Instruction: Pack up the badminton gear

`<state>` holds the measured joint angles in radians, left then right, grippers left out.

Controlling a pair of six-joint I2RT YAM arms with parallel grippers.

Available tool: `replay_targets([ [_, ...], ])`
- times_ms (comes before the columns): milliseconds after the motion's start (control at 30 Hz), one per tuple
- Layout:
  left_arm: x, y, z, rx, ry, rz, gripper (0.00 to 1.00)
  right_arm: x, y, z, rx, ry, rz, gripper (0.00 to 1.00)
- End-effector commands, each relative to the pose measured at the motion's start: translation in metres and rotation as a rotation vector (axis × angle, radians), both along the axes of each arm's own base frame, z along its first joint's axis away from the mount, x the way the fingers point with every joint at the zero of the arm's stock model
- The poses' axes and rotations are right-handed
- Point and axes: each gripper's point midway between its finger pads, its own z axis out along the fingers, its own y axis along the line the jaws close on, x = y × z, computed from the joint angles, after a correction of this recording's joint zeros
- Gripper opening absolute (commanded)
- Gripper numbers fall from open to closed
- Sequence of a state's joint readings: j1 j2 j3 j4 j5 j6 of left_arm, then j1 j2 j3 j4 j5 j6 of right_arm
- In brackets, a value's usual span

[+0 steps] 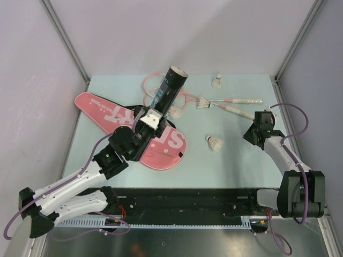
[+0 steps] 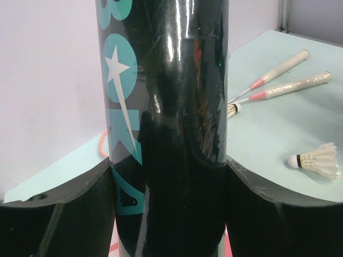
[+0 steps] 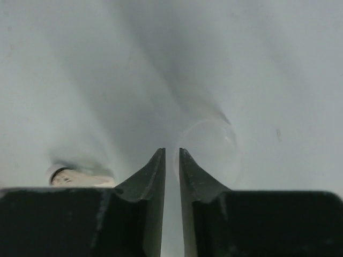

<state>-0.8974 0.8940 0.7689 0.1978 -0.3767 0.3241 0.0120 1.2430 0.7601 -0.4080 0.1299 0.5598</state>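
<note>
My left gripper [image 1: 154, 113] is shut on the dark cylindrical tube [image 1: 170, 87], holding it tilted above the pink racket-shaped bag [image 1: 104, 108]. In the left wrist view the tube [image 2: 166, 101] fills the space between my fingers [image 2: 252, 198]. Two pink-framed rackets [image 1: 238, 100] lie at the back, white handles to the right [image 2: 293, 83]. Shuttlecocks lie at the back [image 1: 217, 83], on the racket shafts [image 1: 203, 103] and mid-table [image 1: 214, 143]. My right gripper [image 1: 259, 122] is shut and empty, low over the table [image 3: 171, 152] by a handle end [image 3: 69, 176].
Grey walls with metal posts [image 1: 67, 43] enclose the pale blue table [image 1: 236, 160] on three sides. A black rail [image 1: 187, 201] runs along the near edge between the arm bases. The mid-table shuttlecock also shows in the left wrist view [image 2: 316, 160].
</note>
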Motion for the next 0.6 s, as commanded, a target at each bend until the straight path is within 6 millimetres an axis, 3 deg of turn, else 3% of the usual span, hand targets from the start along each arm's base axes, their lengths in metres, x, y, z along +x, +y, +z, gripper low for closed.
replay_targets([
  [0,-0.008,-0.001,0.04,-0.133,-0.035,-0.058,0.23,0.013,-0.02,0.005,-0.052,-0.074,-0.013,0.3],
  [33,-0.008,0.0,0.041,-0.139,-0.035,-0.057,0.23,0.013,-0.017,0.005,-0.052,-0.076,0.015,0.45],
  [100,-0.007,0.001,0.04,-0.142,-0.034,-0.054,0.23,0.012,0.005,0.011,-0.004,-0.093,0.112,0.54],
  [133,-0.007,0.002,0.041,-0.146,-0.034,-0.051,0.23,0.01,0.031,0.016,0.012,-0.109,0.197,0.62],
  [200,-0.006,0.002,0.04,-0.147,-0.03,-0.053,0.23,0.003,0.059,0.032,0.048,-0.155,0.261,0.67],
  [233,-0.006,0.001,0.039,-0.147,-0.028,-0.058,0.23,-0.005,0.077,0.03,0.092,-0.16,0.301,0.71],
  [267,-0.005,0.001,0.039,-0.15,-0.025,-0.057,0.23,-0.008,0.097,0.046,0.149,-0.232,0.351,0.72],
  [300,-0.004,0.002,0.039,-0.149,-0.026,-0.056,0.23,-0.011,0.107,0.051,0.227,-0.258,0.327,0.73],
  [333,-0.004,0.002,0.039,-0.152,-0.024,-0.054,0.23,-0.019,0.113,0.038,0.275,-0.249,0.323,0.73],
  [367,-0.003,0.003,0.038,-0.155,-0.021,-0.05,0.23,-0.015,0.128,0.051,0.331,-0.325,0.349,0.73],
  [567,-0.002,0.001,0.034,-0.146,-0.016,-0.057,0.22,-0.007,0.154,0.045,0.429,-0.405,0.29,0.67],
])
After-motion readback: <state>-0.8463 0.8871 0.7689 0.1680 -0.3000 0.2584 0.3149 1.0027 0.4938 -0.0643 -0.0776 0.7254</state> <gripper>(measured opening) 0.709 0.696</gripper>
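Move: The shuttlecock I head for lies about 12 cm to the left of my right hand, level to 1 cm ahead, some 5 cm lower. A translucent disc, apparently the tube's lid, is right at my fingertips, about 3 cm right, 0 ahead and 4 cm below. The near racket's grip lies some 18 cm ahead, 0 to the side. From my left hand, the shuttlecock is about 30 cm right, 4 cm ahead, well below. I open my nearly shut right fingers wide almost on the spot, letting go of the translucent disc, then swing the hand about 13 cm left and a few centimetres up, towards the loose shuttlecock. On the way my wrist turns some 30 degrees, counter-clockwise, with its left side rising and the fingertips lifting, and the fingers end spread just short of the feathers. ##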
